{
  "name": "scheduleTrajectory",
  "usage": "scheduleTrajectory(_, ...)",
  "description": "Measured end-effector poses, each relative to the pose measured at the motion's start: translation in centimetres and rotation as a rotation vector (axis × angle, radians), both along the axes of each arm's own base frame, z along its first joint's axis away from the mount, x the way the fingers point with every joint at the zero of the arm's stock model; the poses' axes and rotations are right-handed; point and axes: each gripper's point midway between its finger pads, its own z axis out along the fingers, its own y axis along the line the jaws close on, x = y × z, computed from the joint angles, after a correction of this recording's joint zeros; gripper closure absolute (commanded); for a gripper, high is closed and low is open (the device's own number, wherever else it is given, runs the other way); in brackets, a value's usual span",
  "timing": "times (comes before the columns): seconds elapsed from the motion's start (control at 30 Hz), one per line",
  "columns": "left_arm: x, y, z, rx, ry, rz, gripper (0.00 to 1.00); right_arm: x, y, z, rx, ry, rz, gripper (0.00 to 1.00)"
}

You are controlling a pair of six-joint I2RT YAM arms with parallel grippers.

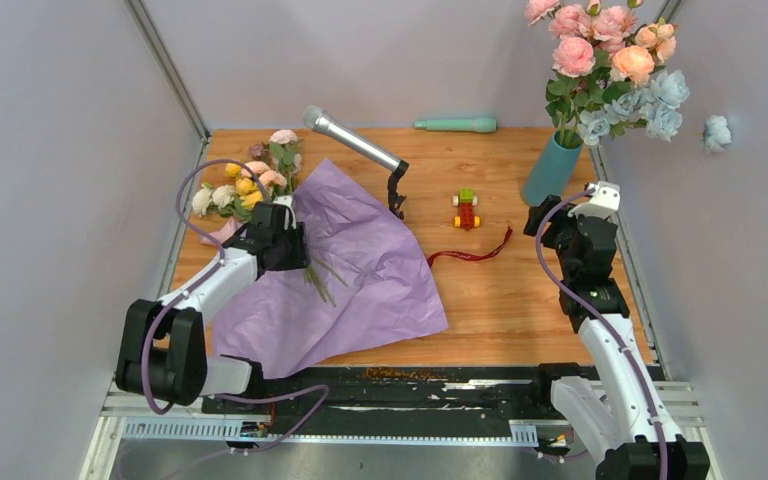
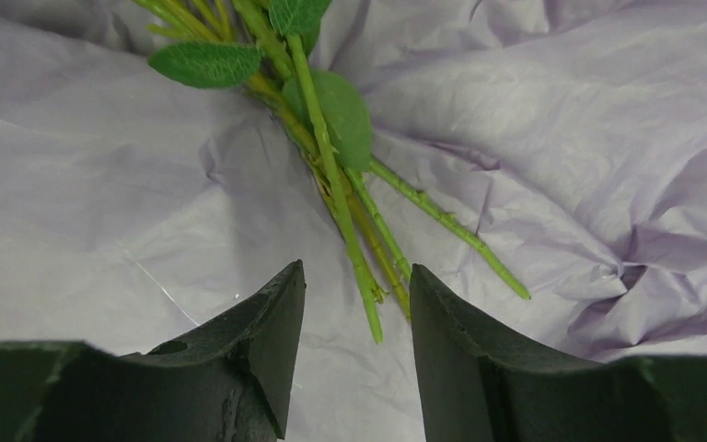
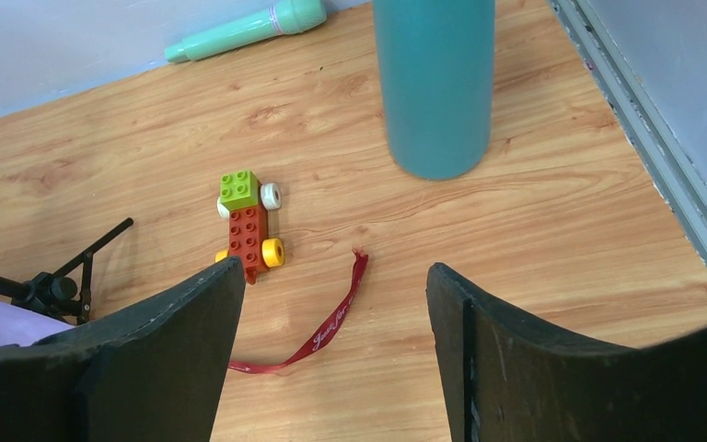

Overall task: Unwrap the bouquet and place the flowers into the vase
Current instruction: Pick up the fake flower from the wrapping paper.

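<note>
The bouquet lies unwrapped at the left. Its flowers (image 1: 248,180), pink, yellow and cream roses, rest on the table just beyond the spread lilac paper (image 1: 370,270). My left gripper (image 1: 295,245) hovers low over their green stems (image 2: 336,175). Its jaws are open, and the stem ends reach into the gap between the fingertips (image 2: 357,267) without being pinched. The teal vase (image 1: 552,168) stands at the back right and holds pink roses (image 1: 595,40) and pale blue blooms. My right gripper (image 1: 545,218) hangs open just in front of the vase (image 3: 434,87), nothing between its fingers (image 3: 334,265).
A dark red ribbon (image 1: 472,254) lies loose on the wooden table, with a brick toy car (image 1: 467,209) behind it. A microphone (image 1: 352,140) leans on a black stand (image 1: 397,190) at the paper's far edge. A mint-green rod (image 1: 455,125) lies along the back wall.
</note>
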Motion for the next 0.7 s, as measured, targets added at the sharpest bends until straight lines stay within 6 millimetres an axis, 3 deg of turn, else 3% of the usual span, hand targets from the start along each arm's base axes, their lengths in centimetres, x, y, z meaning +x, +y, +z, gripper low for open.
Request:
scheduleTrajectory(0.13,-0.8,-0.2,-1.9,-0.001,0.079,-0.015,0.55,0.0,0.0,-0.1,0.003,0.004,0.001,0.26)
scheduleTrajectory(0.43,-1.5,-0.3,-3.8,0.004,0.156,-0.022,0.62,-0.1,0.1,0.1,0.011,-0.004,0.004,0.26)
scheduleTrajectory(0.57,-1.5,-0.5,-4.0,0.0,0.17,-0.027,0.66,-0.2,0.2,0.2,0.012,-0.007,0.005,0.26)
scheduleTrajectory(0.7,-1.4,-0.6,-3.9,-0.008,0.168,-0.03,0.78,-0.2,0.2,0.2,0.012,-0.007,0.005,0.26)
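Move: The fake flower's green stem end lies some 4 cm below the left hand and 1 cm back, between its open fingers. A stray stem lies about 4 cm right and 2 cm ahead; the flower heads are roughly 18 cm ahead and 10 cm left. From the idle right hand, the stem end lies about 53 cm left, 3 cm back and 19 cm below. Left hand sinks about 4 cm, easing slightly back, tips 10 degrees downward and narrows its fingers around the stem. ##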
